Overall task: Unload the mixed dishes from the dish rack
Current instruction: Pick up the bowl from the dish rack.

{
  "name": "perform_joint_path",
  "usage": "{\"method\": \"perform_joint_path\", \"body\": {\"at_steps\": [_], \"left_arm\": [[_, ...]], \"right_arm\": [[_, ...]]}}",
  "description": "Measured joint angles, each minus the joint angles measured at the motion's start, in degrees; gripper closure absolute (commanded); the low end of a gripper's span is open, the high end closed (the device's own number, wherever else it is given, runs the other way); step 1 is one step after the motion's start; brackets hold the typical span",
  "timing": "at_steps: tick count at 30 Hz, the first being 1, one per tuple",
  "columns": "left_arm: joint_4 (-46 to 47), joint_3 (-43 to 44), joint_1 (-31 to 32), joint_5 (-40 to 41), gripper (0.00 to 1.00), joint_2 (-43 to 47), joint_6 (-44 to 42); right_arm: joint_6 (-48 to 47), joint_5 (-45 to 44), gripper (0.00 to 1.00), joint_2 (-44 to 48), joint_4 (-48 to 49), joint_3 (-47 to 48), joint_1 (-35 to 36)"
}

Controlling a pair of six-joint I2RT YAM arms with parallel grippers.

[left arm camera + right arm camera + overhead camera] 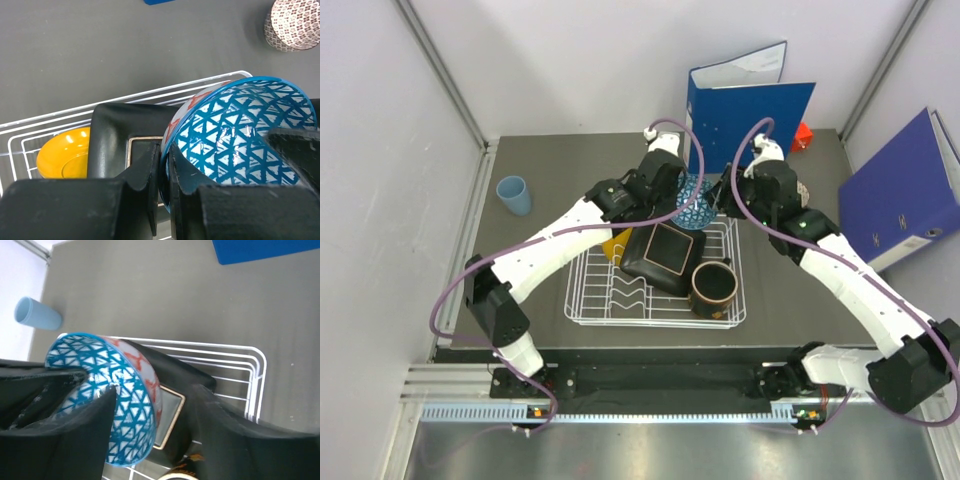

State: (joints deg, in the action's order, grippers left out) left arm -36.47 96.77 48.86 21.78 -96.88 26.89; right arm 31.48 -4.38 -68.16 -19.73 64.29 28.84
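Note:
My left gripper (678, 195) is shut on the rim of the blue-and-white bowl (245, 130), which is tilted on its side over the back of the white dish rack (582, 290). My right gripper (154, 390) is open, with one finger inside the bowl (125, 390) and the other outside it. The black square plate (663, 255), the yellow dish (617, 243) and the dark brown mug (713, 285) are in the rack. The light blue cup (513, 193) stands on the table at the far left.
Two blue ring binders (745, 105) (905, 190) stand at the back and on the right. A small red block (803, 135) lies at the back. A brown-patterned bowl (292, 22) sits on the table behind the rack.

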Motion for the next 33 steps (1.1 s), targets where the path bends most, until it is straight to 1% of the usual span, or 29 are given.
{"method": "perform_joint_path", "body": {"at_steps": [2,4,7,10,11,12,13,15,18,19,20,21,22,23,24,25,29,33], "left_arm": [[0.0,0.0,0.0,-0.4,1.00,0.2,0.0],[0.0,0.0,0.1,-0.8,1.00,0.6,0.1],[0.0,0.0,0.2,-1.2,1.00,1.1,0.2],[0.1,0.0,0.2,-1.4,1.00,1.3,0.3],[0.1,0.0,0.2,-1.4,1.00,1.3,0.4],[0.1,0.0,0.2,-1.4,1.00,1.3,0.4],[0.1,0.0,0.2,-1.6,1.00,1.3,0.4],[0.5,0.0,0.1,-1.4,1.00,1.4,0.2],[-0.4,-0.2,0.0,-1.2,1.00,1.5,-0.1],[-0.3,-0.4,0.0,-1.2,0.99,1.5,-0.2],[-0.3,-0.4,0.0,-1.2,0.91,1.5,-0.2],[-0.3,-0.4,0.0,-1.3,0.67,1.5,-0.3],[-0.1,-0.5,0.0,-1.3,0.49,1.5,-0.5],[0.2,-0.5,0.0,-1.3,0.34,1.5,-0.5],[0.6,-0.5,0.0,-1.5,0.03,1.7,-0.8],[1.0,-0.5,0.0,-1.5,0.01,2.1,-1.0],[2.6,-0.5,0.3,-0.8,0.01,4.8,-0.6],[3.4,-0.5,0.3,1.9,0.01,7.9,-0.4]], "right_arm": [[-0.3,0.0,0.78,-0.6,0.0,0.0,0.0],[-0.2,0.1,0.78,-0.7,0.0,0.0,0.0],[-0.4,0.2,0.75,-0.7,0.2,0.0,0.3],[-0.6,0.3,0.76,-1.6,-0.1,0.8,0.3],[-0.7,0.4,0.90,-2.0,-0.1,1.0,0.3],[-0.9,0.5,0.99,-2.5,0.0,1.1,0.3],[-1.2,0.9,1.00,-2.9,-0.1,1.1,0.3],[-2.8,1.3,1.00,-3.7,-1.8,1.1,0.3],[-3.3,1.5,1.00,-4.6,-1.9,1.1,0.8],[-3.3,1.4,1.00,-4.7,-2.0,1.1,0.8],[-3.3,1.3,1.00,-4.6,-2.1,1.1,0.8],[-3.3,1.2,1.00,-4.6,-2.2,1.1,0.8],[-3.2,0.9,1.00,-4.6,-2.2,1.1,0.8],[-3.1,0.4,1.00,-4.5,-2.4,1.2,0.9],[-3.0,-0.7,1.00,-4.5,-3.1,1.4,0.9],[-2.9,-1.7,1.00,-4.5,-3.6,1.5,0.7],[-2.8,-5.0,1.00,-4.5,-7.7,3.0,-1.5],[-2.2,-5.9,1.00,-4.5,-10.4,7.0,-7.2]]}}
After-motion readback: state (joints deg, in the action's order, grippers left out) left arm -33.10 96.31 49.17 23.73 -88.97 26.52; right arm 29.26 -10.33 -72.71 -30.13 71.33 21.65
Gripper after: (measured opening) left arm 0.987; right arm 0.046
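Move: The bowl hangs by its left rim from the left fingers, its middle about 6 cm to their right. From the right fingers, part closed around the opposite rim, its middle lies some 6 cm left and 3 cm lower. The black square dish in the rack is about 8 cm back, 13 cm left and 10 cm below the right hand. The brown mug is about 17 cm back and 2 cm left of that hand, and the speckled bowl on the table 6 cm ahead and 16 cm right. The right fingers sink about 3 cm over the bowl's right rim and close to pinch it, while the left still holds the opposite rim. Once that grip is shut, the left fingers open wide, let go and rise about 7 cm; meanwhile the right hand carries the bowl some 7 cm to the right, slightly forward and up at the end, turning clockwise. ##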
